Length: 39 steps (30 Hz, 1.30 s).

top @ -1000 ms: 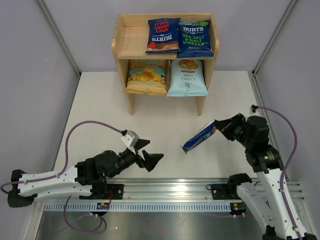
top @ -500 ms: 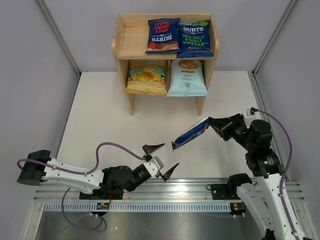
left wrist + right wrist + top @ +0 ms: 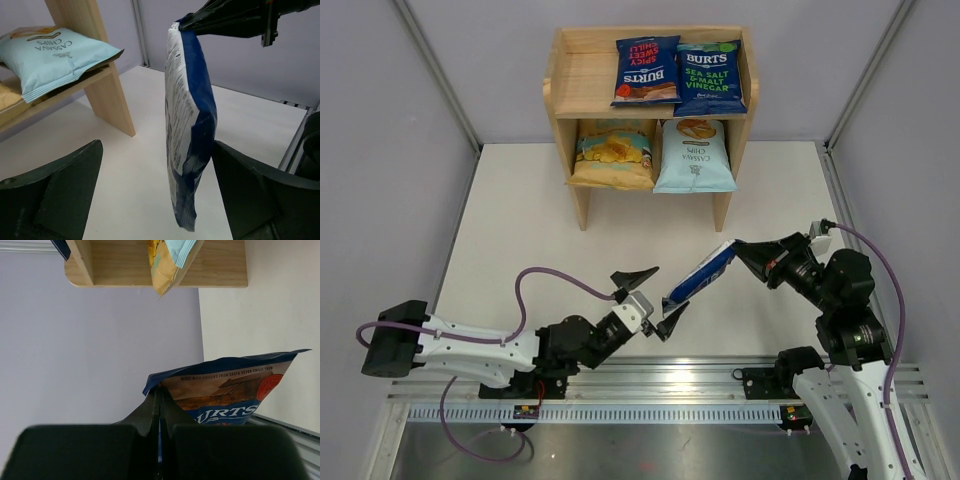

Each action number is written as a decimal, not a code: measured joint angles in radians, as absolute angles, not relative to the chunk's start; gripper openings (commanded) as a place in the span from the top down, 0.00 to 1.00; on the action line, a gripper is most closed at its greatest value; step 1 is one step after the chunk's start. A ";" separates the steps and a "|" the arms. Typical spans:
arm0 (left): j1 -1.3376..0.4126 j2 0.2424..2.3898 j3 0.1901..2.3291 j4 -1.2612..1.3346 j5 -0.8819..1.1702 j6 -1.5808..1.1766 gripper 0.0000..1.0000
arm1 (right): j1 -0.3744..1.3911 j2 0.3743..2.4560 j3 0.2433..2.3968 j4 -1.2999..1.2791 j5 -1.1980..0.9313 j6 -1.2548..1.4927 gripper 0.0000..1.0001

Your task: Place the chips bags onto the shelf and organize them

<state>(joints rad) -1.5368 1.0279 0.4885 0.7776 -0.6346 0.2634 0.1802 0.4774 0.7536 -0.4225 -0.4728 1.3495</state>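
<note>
A dark blue BURTS chips bag (image 3: 700,277) hangs over the table, pinched by its top edge in my shut right gripper (image 3: 738,247). My left gripper (image 3: 655,298) stands open around the bag's lower end. In the left wrist view the bag (image 3: 190,130) hangs between the wide fingers (image 3: 60,190), close against the right one. In the right wrist view the bag (image 3: 235,395) sits in the shut gripper (image 3: 160,395). The wooden shelf (image 3: 565,75) holds two BURTS bags (image 3: 646,70) on top. Below lie a yellow-and-teal bag (image 3: 612,152) and a pale blue cassava bag (image 3: 694,155).
The left quarter of the shelf's upper tier (image 3: 585,70) is bare wood. Grey walls close in both sides, and a metal rail (image 3: 660,385) runs along the near edge by the arm bases. The shelf's leg (image 3: 107,85) stands left of the hanging bag.
My left arm swung right and forward, bringing its open jaws around the bag's lower end. My right gripper carried the bag a little left and higher.
</note>
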 measured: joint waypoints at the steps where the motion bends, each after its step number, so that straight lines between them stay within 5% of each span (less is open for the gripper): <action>1: -1.537 1.040 0.500 0.779 -0.624 0.260 0.13 | 0.180 0.476 0.755 -0.423 -0.474 1.351 1.00; 6: -1.537 1.074 0.516 0.789 -0.577 0.233 0.38 | 0.180 0.472 0.767 -0.415 -0.484 1.361 1.00; 12: -1.537 1.102 0.518 0.802 -0.561 0.226 0.54 | 0.180 0.452 0.767 -0.412 -0.484 1.390 1.00; 20: -1.537 1.102 0.526 0.832 -0.555 0.213 0.45 | 0.180 0.418 0.766 -0.408 -0.491 1.421 1.00; 27: -1.537 1.133 0.591 0.827 -0.545 0.208 0.79 | 0.180 0.406 0.767 -0.409 -0.492 1.426 1.00; 32: -1.536 1.131 0.596 0.798 -0.546 0.189 0.86 | 0.180 0.401 0.781 -0.442 -0.484 1.399 0.65; 33: -1.536 1.126 0.596 0.787 -0.549 0.183 0.87 | 0.180 0.400 0.792 -0.459 -0.479 1.386 0.47; 34: -1.536 1.121 0.596 0.779 -0.550 0.179 0.87 | 0.180 0.399 0.807 -0.478 -0.466 1.375 0.40; 39: -1.528 1.044 0.596 0.718 -0.570 0.138 0.87 | 0.180 0.414 0.933 -0.587 -0.399 1.246 0.26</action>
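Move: The dark-blue chilli bag hangs tilted from the shut right fingers. Its middle lies about 5 cm to the right of the open left hand, 3 cm ahead and 1 cm higher; from the right hand it is some 7 cm left, 4 cm back and 3 cm below. On the lower shelf, the pale-blue cassava bag is roughly 31 cm ahead of the left hand, 8 cm right and 9 cm lower, with the yellow chips bag 21 cm left of it. The left fingers pinch the dark-blue bag's lower end: the hand slides about 3.5 cm right onto it and a little back, half closes, eases slightly open, then shuts and lifts, ending some 3 cm higher. The right hand keeps its grip while rising and drawing back, then opens, lets go and backs off upward, about 4.5 cm up and 3 cm back in all. ##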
